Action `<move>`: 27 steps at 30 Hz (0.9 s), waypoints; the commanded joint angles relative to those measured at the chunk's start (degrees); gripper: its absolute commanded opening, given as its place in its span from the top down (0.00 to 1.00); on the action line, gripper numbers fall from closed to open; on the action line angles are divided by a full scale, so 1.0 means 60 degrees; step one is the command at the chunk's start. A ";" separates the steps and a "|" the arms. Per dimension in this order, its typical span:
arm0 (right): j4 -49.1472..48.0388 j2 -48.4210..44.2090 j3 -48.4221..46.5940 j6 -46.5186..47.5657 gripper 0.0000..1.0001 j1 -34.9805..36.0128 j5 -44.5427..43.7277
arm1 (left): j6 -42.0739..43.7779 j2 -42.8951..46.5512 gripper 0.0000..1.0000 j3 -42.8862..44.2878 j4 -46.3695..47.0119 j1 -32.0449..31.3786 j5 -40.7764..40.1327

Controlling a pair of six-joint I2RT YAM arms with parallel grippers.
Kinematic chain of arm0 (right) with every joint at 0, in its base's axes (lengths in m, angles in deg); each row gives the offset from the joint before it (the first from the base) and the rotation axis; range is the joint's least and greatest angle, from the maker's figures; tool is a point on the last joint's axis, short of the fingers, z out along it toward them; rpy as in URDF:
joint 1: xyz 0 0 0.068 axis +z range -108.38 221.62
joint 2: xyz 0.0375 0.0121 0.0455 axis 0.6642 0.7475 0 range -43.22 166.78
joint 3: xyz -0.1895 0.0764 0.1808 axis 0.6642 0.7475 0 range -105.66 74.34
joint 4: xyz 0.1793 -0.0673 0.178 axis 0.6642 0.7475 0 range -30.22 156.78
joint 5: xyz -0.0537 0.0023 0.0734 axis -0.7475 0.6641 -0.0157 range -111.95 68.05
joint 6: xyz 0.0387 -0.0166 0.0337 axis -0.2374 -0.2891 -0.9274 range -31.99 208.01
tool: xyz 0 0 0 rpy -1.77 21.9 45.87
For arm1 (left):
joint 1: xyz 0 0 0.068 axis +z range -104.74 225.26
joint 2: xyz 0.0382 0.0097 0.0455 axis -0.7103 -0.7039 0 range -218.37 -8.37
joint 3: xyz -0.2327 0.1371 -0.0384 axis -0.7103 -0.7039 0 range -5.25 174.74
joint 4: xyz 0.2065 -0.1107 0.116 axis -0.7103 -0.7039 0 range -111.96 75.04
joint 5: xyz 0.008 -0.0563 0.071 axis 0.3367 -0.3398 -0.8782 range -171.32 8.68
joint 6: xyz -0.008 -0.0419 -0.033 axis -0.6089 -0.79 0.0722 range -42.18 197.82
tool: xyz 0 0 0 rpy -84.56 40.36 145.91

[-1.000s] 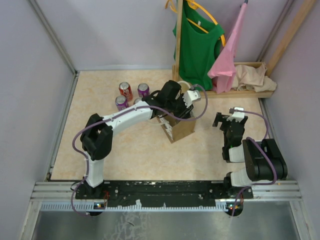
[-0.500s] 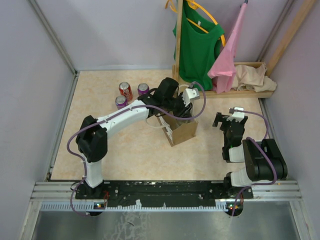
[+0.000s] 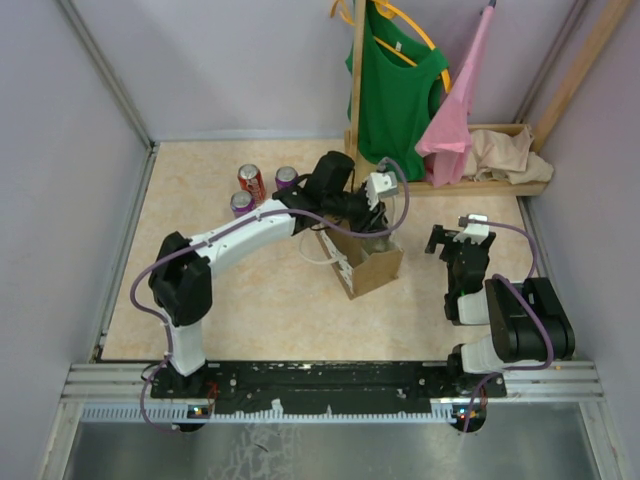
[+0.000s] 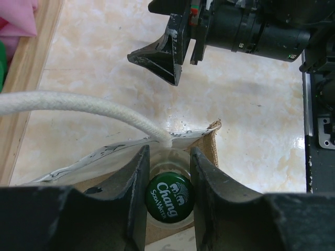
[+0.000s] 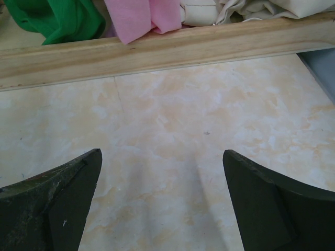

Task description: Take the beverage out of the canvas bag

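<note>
The tan-brown canvas bag [image 3: 372,268] stands mid-table with a white rope handle [image 4: 78,102] looping off it. My left gripper [image 3: 378,225] reaches into the bag's top and is shut on the neck of a glass bottle with a green "Chang Soda Water" cap [image 4: 169,198]; the black fingers [image 4: 133,193] press both sides of the cap. The bottle's body is hidden inside the bag [image 4: 209,151]. My right gripper [image 3: 455,240] is open and empty to the right of the bag, over bare tabletop [image 5: 162,172].
Three cans [image 3: 250,183] stand at the back left of the bag. A wooden rack base [image 5: 157,49] with green and pink garments [image 3: 400,90] and a beige cloth heap [image 3: 505,152] runs along the back right. Grey walls close both sides.
My left gripper has moved mostly upward, and the bag has slid and tilted rightward with it. The right arm has not moved.
</note>
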 commanded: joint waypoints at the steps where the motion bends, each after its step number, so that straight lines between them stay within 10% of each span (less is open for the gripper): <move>1: -0.0416 0.0005 -0.0188 -0.0077 0.01 -0.0016 -0.0003 | -0.0233 0.1100 1.00 0.0461 0.1339 0.0354 0.0474; 27: -0.0416 0.0005 -0.0197 -0.0078 0.01 -0.0024 -0.0005 | 0.0106 0.3849 1.00 0.0764 0.0696 0.2801 -0.2367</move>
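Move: The soda water bottle is already pinched at its neck by the left hand and still down in the canvas bag, whose middle lies about 5 cm left, 2 ahead and 13 below. It is bound for the cans: the far purple can stands some 18 cm ahead and 23 left, the far red one 18 ahead and 32 left, the near red one 12 ahead and 24 left, all about 15 lower. From the right hand the far purple can is about 13 cm ahead and 44 left, slightly lower. The bottle, kept in the left hand's unchanged pinch, rises about 15 cm out of the bag and is carried about as far to the left, plus some 10 cm forward, towards the cans' side of the table. The wrist swings some 25 degrees counter-clockwise on the way, bringing the fingers round from pointing right to pointing more forward. ##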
